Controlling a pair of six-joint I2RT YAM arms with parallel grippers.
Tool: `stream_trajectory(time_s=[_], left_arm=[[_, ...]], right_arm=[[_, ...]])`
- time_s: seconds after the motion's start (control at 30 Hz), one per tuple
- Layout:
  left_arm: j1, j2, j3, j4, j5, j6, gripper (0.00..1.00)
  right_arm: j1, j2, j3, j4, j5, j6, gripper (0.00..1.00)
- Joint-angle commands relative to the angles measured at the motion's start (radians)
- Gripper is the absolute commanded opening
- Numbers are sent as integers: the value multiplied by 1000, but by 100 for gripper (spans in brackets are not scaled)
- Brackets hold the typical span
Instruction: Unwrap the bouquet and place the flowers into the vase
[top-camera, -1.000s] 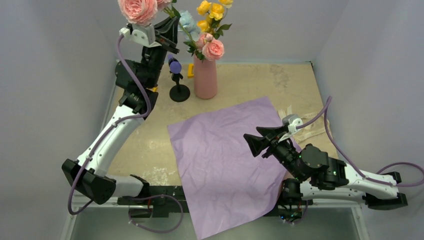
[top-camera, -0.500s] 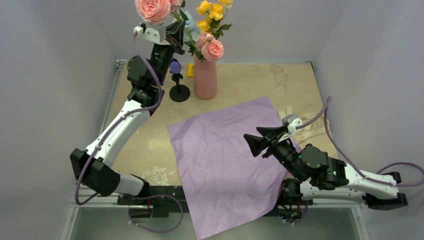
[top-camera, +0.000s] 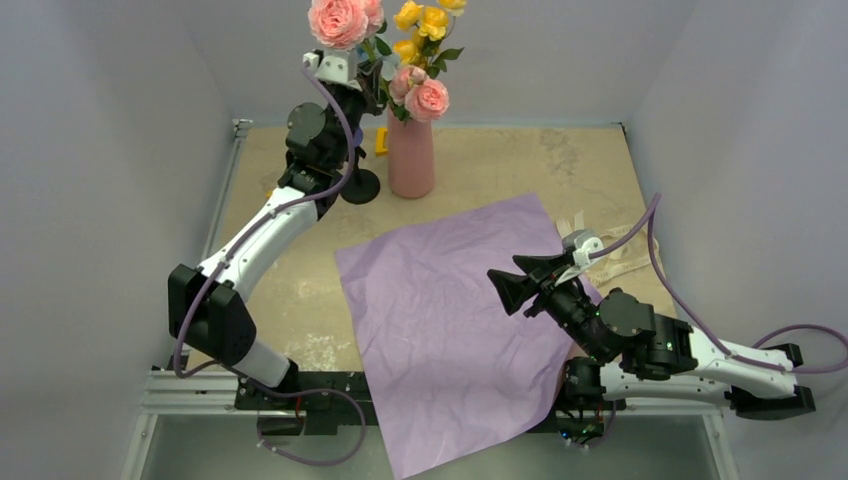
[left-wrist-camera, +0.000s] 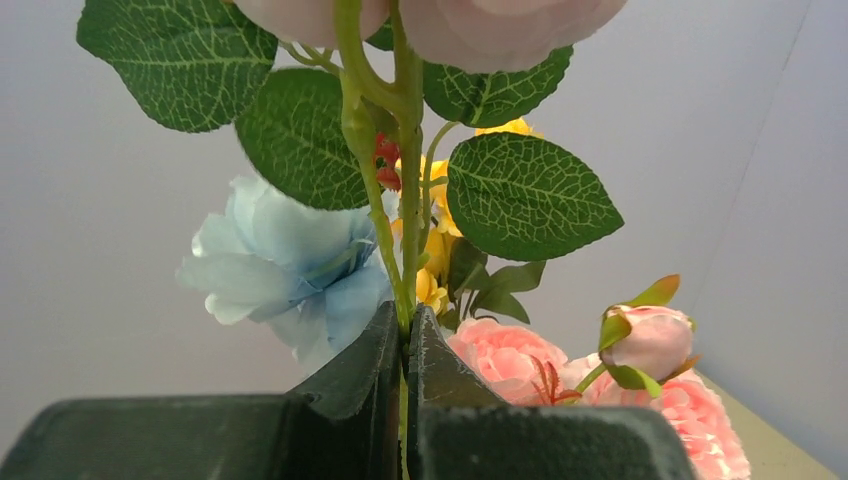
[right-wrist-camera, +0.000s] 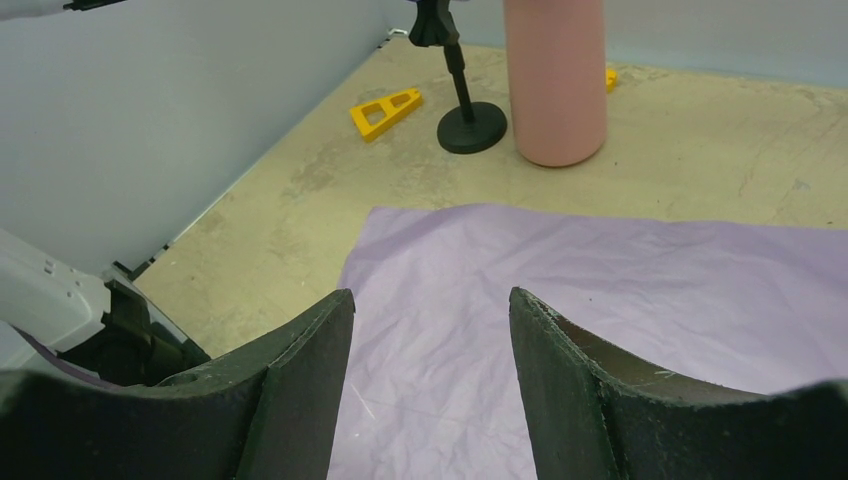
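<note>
The salmon-pink vase (top-camera: 411, 155) stands at the back of the table, holding yellow flowers (top-camera: 425, 20) and pink roses (top-camera: 428, 98). My left gripper (top-camera: 368, 82) is raised just left of the vase top, shut on the thin green stem (left-wrist-camera: 403, 220) of a large pink rose (top-camera: 340, 20). Beyond its fingers are a pale-blue flower (left-wrist-camera: 280, 255) and pink roses (left-wrist-camera: 505, 355). The bouquet's lilac wrap (top-camera: 440, 320) lies spread flat. My right gripper (top-camera: 503, 285) hovers open over it, nothing between the fingers.
A black stand with a purple top (top-camera: 358, 185) is just left of the vase, partly behind my left arm. A small yellow piece (right-wrist-camera: 385, 110) lies near the back left wall. The cream ribbon (top-camera: 615, 255) lies right of the wrap. Grey walls enclose the table.
My left arm has swung right with the pink rose, bringing it lower and closer to the flowers in the vase. The right arm has not moved.
</note>
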Motion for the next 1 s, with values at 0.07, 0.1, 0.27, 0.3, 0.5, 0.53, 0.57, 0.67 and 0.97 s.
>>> stream_trajectory(time_s=[0.07, 0.1, 0.27, 0.3, 0.5, 0.53, 0.57, 0.67, 0.97], left_arm=[[17, 42, 4, 30, -11, -38, 0], [17, 51, 5, 31, -9, -40, 0], [17, 99, 8, 26, 4, -53, 0], [17, 108, 8, 24, 5, -56, 0], [17, 145, -7, 17, 12, -66, 0], [17, 150, -11, 14, 13, -66, 0], [17, 155, -16, 14, 13, -67, 0], [17, 160, -37, 22, 14, -75, 0], [16, 189, -57, 1, 32, -82, 0]], right_arm=[[3, -12, 10, 4, 18, 22, 62], [3, -13, 10, 5, 18, 23, 62], [3, -9, 8, 12, 18, 22, 62], [3, -8, 8, 12, 18, 21, 62], [2, -5, 7, 13, 17, 19, 63], [3, -5, 6, 13, 18, 21, 62], [3, -4, 5, 15, 18, 22, 63], [4, -2, 3, 17, 18, 22, 63], [3, 6, 7, 20, 15, 16, 63]])
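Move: The vase's mouth, where the pink rose stem in my left hand is to go, lies some 9 cm ahead of that hand, 7 cm to its right and 17 cm below. The pink roses already leaning over the rim are about 8 cm ahead, 7 cm right and 8 cm lower; the blue flower stands roughly 10 cm ahead and 2 cm right, at nearly finger height. From my right hand the mouth is about 40 cm forward, 14 cm left and slightly lower. I lower the pink rose with my left hand, about 10 cm down and 5 cm forward with a slight drift right, bringing the pinched stem close against the vase's front left and the flowers there. As I sink, my fingers tip some 10 degrees down from their upward slant and stay shut on the stem; I slow to a near stop at the end. ##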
